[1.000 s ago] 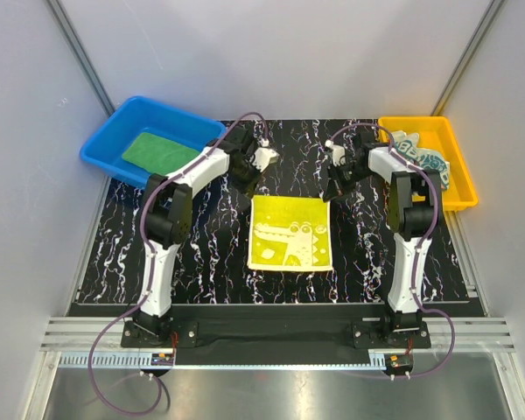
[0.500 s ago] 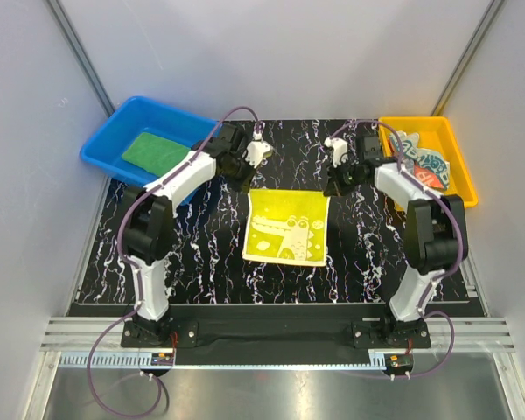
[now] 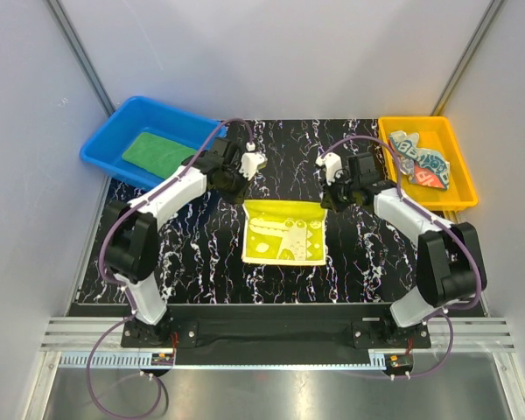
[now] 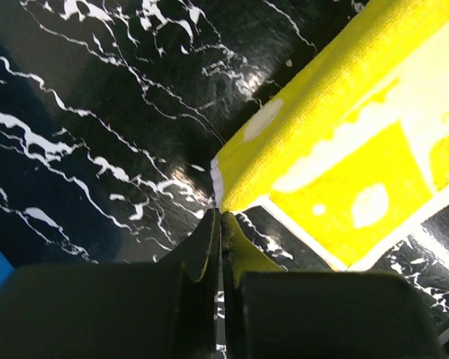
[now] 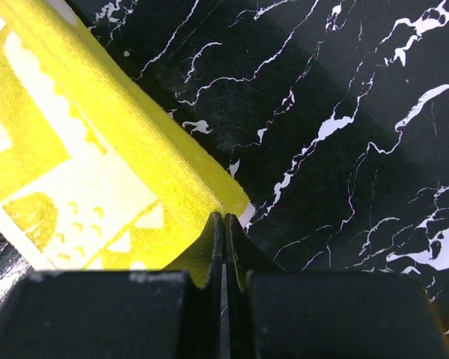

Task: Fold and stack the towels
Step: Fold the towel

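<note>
The yellow towel (image 3: 284, 234) with its pale crocodile print lies mid-table, its far edge lifted and rolled over toward the near side. My left gripper (image 3: 247, 202) is shut on its far left corner; the left wrist view shows the gripper (image 4: 221, 217) pinching the yellow towel (image 4: 337, 142). My right gripper (image 3: 324, 203) is shut on the far right corner, and the right wrist view has the gripper (image 5: 225, 218) nipping the yellow towel (image 5: 82, 149). The green towel (image 3: 160, 150) lies flat in the blue bin. The striped towel (image 3: 418, 159) sits crumpled in the orange bin.
The blue bin (image 3: 105, 140) stands at the far left corner of the black marbled table (image 3: 201, 262). At the far right sits the orange bin (image 3: 455, 203). Both arms reach inward over the table's far half.
Both grippers have risen and drawn slightly toward the near side, carrying the yellow towel's far edge with them. The towel now looks shorter front to back.
</note>
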Available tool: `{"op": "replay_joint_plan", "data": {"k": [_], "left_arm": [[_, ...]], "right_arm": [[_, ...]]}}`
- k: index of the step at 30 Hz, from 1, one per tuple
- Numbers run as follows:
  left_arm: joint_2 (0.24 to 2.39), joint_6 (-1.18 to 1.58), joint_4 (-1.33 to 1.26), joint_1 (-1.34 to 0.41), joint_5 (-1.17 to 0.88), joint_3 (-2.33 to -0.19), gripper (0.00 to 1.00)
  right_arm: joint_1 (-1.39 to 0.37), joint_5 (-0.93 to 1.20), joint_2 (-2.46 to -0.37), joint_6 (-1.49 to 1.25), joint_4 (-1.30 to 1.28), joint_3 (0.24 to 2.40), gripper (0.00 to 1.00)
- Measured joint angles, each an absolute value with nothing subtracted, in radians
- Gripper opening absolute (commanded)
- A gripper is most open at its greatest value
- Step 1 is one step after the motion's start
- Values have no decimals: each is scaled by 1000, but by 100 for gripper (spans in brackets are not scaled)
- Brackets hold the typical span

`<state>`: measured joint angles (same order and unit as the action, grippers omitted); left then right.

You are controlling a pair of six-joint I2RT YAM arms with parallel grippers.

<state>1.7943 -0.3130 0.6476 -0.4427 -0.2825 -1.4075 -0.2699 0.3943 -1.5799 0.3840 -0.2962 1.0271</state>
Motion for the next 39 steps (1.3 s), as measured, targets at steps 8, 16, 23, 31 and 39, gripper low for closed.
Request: {"op": "replay_joint_plan", "data": {"k": [8, 16, 23, 31, 39], "left_arm": [[1657, -292, 603, -481, -242, -1303, 0], [1573, -271, 578, -516, -207, -1198, 0], [1566, -235, 584, -558, -193, -1146, 0], [1542, -199, 624, -577, -189, -1112, 0], [1495, -144, 645, -590, -200, -1094, 0]], "right_arm": [[-277, 385, -1497, 396, -297, 997, 0], [-317, 387, -1431, 427, -316, 907, 0], [-336, 390, -1372, 427, -350, 853, 0], [-360, 403, -1351, 401, -400, 839, 0], [-389, 404, -1291, 373, -447, 811, 0]]}}
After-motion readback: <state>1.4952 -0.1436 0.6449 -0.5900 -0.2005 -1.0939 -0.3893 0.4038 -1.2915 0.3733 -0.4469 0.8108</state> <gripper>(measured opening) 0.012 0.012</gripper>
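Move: Both hands hold the yellow towel's far corners, raised some 8 cm. Its near-left corner lies about 21 cm straight back from the left hand and 8 cm lower; its near-right corner lies likewise from the right hand. The blue bin's middle is about 20 cm ahead and 33 cm left of the left hand, the yellow bin's about 15 cm ahead and 37 cm right of the right hand. Both shut grippers carry the towel's far edge back about 10 cm towards its near edge, arching slightly first. ##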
